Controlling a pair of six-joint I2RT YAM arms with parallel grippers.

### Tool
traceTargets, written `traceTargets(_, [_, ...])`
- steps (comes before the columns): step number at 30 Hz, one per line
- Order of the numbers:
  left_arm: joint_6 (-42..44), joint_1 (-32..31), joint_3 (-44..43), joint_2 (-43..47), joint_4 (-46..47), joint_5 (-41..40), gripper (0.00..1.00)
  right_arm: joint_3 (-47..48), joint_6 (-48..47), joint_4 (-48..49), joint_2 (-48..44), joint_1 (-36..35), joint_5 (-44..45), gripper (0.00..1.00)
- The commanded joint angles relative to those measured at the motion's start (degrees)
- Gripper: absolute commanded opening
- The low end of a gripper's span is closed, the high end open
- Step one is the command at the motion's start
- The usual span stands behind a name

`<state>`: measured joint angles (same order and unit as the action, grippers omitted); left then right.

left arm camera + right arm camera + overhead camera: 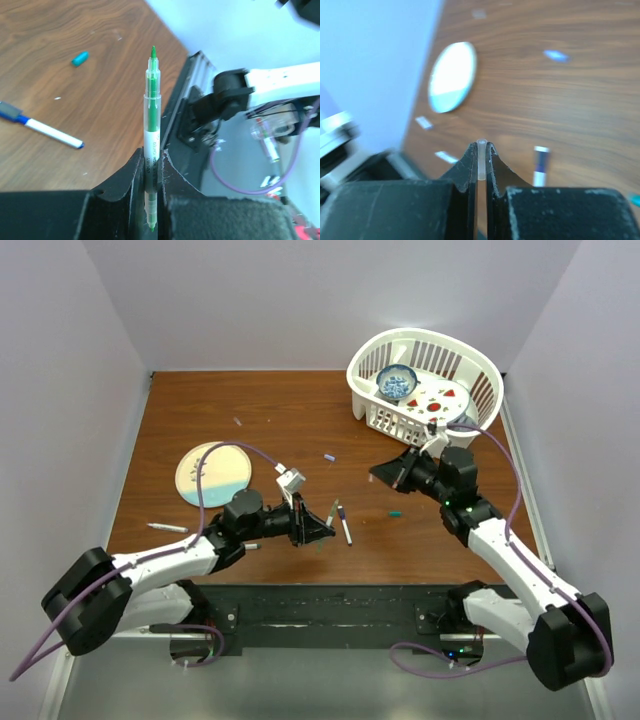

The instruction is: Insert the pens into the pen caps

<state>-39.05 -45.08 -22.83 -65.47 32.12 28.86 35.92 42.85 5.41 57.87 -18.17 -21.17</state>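
Observation:
My left gripper (151,156) is shut on a clear-bodied green pen (152,107), which sticks out past the jaws with its green tip bare. In the top view this gripper (322,529) hovers near the table's front middle. Farther back and to the right, my right gripper (481,147) is shut on a small translucent pen cap (481,165), its open end facing out. In the top view the right gripper (385,473) points left toward the left one. On the table lie a blue-and-white pen (344,526), a teal cap (396,512) and a lavender cap (329,456).
A round blue-and-cream plate (212,473) lies at the left, with a white pen (167,527) in front of it. A white basket (483,375) holding a blue bowl stands at the back right. Grey walls close in the table.

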Motion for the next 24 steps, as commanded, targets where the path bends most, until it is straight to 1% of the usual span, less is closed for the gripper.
traceTargets(1, [-8.5,-0.2,1.9,-0.1,15.3,2.5,0.0,-2.2,6.4,15.2,-2.1,-5.0,-2.9,0.0])
traceTargets(5, [-12.4,-0.2,2.3,-0.8,19.4,1.9,0.0,-3.1,7.7,19.5,-3.6,-10.5,-1.1,0.0])
traceTargets(9, [-15.2,-0.2,2.4,-1.8,24.5,2.2,0.0,-4.1,8.9,22.3,-4.0,-13.6,1.0,0.0])
traceTargets(17, [-15.9,-0.2,2.7,-2.0,24.8,1.8,0.0,-5.3,10.1,24.2,-5.6,-16.3,6.0,0.0])
traceTargets(24, [-15.4,-0.2,2.4,-2.2,24.2,1.6,0.0,-4.5,10.4,24.6,-5.2,-17.2,6.9,0.0])
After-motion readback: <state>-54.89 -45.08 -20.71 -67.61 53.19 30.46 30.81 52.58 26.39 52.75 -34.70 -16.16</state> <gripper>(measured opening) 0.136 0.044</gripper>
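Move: I hold the green pen in my left hand, tip up and leaning forward. The clear cap in my right fingertips is roughly 13 cm ahead of my left hand, 10 cm to its right and 5 cm higher. From my right hand the pen tip lies about 8 cm back and 9 cm left, about level. On the table, 15 cm below my left hand, are the capped blue marker, 11 cm ahead and 3 cm right, and the teal cap, 14 cm ahead and 17 cm right. I carry the clear cap left, up and back towards the pen tip, about 7 cm left, 7 cm up and 5.5 cm back, quickly at first and then easing into a slow rise, while the wrist rolls its left side up and the fingers tip upward. Meanwhile my left hand lifts the pen some 6 cm and swings its right-pointing fingers up about 15 degrees. Both grips stay closed. ##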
